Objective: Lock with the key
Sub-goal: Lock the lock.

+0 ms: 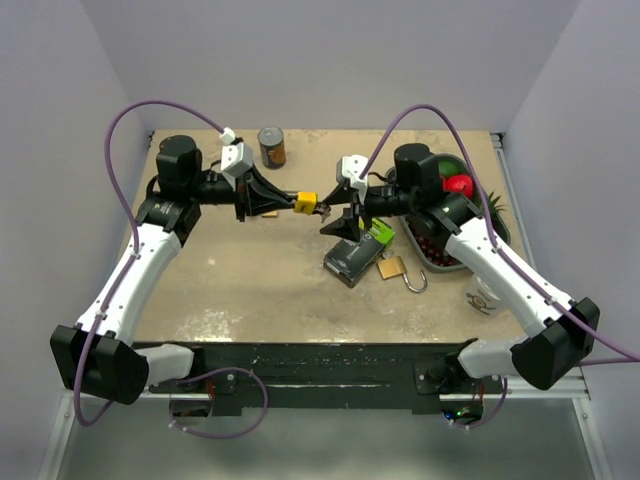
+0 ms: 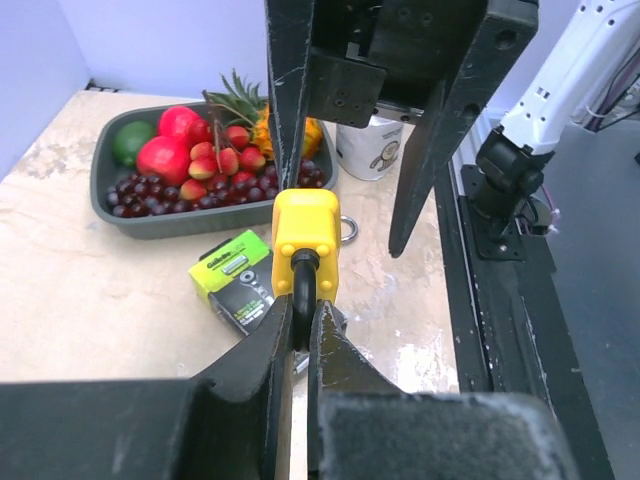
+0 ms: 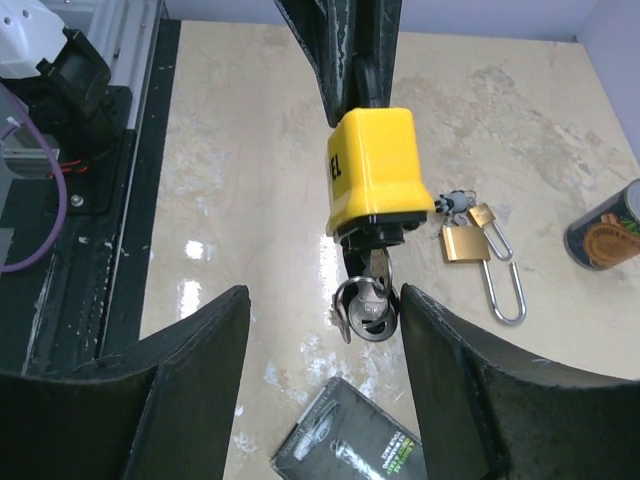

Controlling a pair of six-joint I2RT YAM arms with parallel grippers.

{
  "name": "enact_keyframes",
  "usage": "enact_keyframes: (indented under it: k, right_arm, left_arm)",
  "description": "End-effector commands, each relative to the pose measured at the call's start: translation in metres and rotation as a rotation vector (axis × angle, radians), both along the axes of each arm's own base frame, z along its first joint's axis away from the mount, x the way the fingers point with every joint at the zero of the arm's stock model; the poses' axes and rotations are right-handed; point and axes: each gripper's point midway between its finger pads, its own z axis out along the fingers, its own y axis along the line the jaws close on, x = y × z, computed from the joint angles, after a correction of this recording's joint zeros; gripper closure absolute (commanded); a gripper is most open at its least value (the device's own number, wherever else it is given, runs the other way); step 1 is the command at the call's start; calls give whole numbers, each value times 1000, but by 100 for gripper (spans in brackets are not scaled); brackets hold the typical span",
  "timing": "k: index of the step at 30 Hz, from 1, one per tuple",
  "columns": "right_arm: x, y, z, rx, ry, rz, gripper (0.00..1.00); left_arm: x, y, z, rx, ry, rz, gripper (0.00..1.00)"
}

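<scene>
A yellow padlock hangs in the air above the table's middle. My left gripper is shut on its black shackle. The key sticks out of the lock's underside, with a metal ring dangling from it. My right gripper is open, its fingers either side of the key. The right-hand finger is right next to the ring, while the left-hand finger stands well apart from it.
A brass padlock with small keys lies on the table beside a black-and-green razor box. A grey fruit tray and a white mug stand at the right. A can stands at the back.
</scene>
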Motion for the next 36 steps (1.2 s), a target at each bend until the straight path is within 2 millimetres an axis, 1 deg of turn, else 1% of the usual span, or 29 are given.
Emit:
enact_keyframes:
  k: [1, 5, 12, 14, 18, 20, 26, 27, 31, 32, 33, 34, 35, 36]
  right_arm:
    - [-7, -8, 8, 7, -30, 20, 34]
    - [-5, -9, 10, 8, -24, 14, 33]
    - [4, -8, 20, 28, -9, -17, 34]
    - [5, -9, 23, 32, -17, -19, 36]
    - [4, -7, 27, 41, -28, 1, 42]
    - [2, -5, 28, 49, -23, 23, 48]
    - [6, 1, 19, 44, -2, 48, 55]
    - [6, 2, 17, 41, 2, 51, 58]
    - [9, 4, 16, 39, 1, 57, 64]
    - [9, 5, 16, 38, 4, 58, 66]
    - [9, 4, 16, 38, 4, 57, 74]
    - [9, 5, 16, 39, 3, 60, 79]
    - [10, 5, 16, 37, 4, 62, 89]
    - [8, 5, 15, 35, 9, 66, 94]
  left_arm:
    - [-4, 3, 29, -41, -98, 8, 100]
    - [-5, 3, 27, -38, -105, -1, 100]
    - [-10, 4, 14, -9, -99, -38, 100]
    - [-12, 4, 9, 0, -89, -48, 100]
    - [-13, 4, 6, 4, -87, -57, 100]
    - [-14, 4, 6, 3, -84, -62, 100]
    - [-15, 3, 7, 0, -81, -67, 100]
    - [-15, 3, 7, 0, -82, -67, 100]
    - [-15, 3, 7, 0, -78, -60, 100]
    - [-15, 3, 7, 0, -79, -58, 100]
    - [-15, 4, 7, 1, -75, -56, 100]
    - [-15, 4, 7, 2, -80, -53, 100]
    - [-14, 4, 6, 3, -74, -49, 100]
    - [-13, 4, 5, 4, -72, -46, 100]
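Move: The key stands in the bottom of the yellow lock, its ring between my open right fingers but nearer the far one: about 2 cm ahead of my right hand, 2 cm to its left, at its height. The lock's body is some 5 cm to the left and 2 cm ahead; the black box lies about 27 cm below, 5 cm ahead, 9 cm to the right. From my left hand the key is roughly 6 cm to the right and 1 cm back. I ease my right hand about 1 cm to the right, away from the lock, fingers still wide, then bring it back left, about 1 cm forward and 1 cm down, while closing the fingers until they pinch the key's ring end. My left hand keeps its grip on the black shackle and, after a tiny rise, lowers the lock some 2 cm and slightly back. ##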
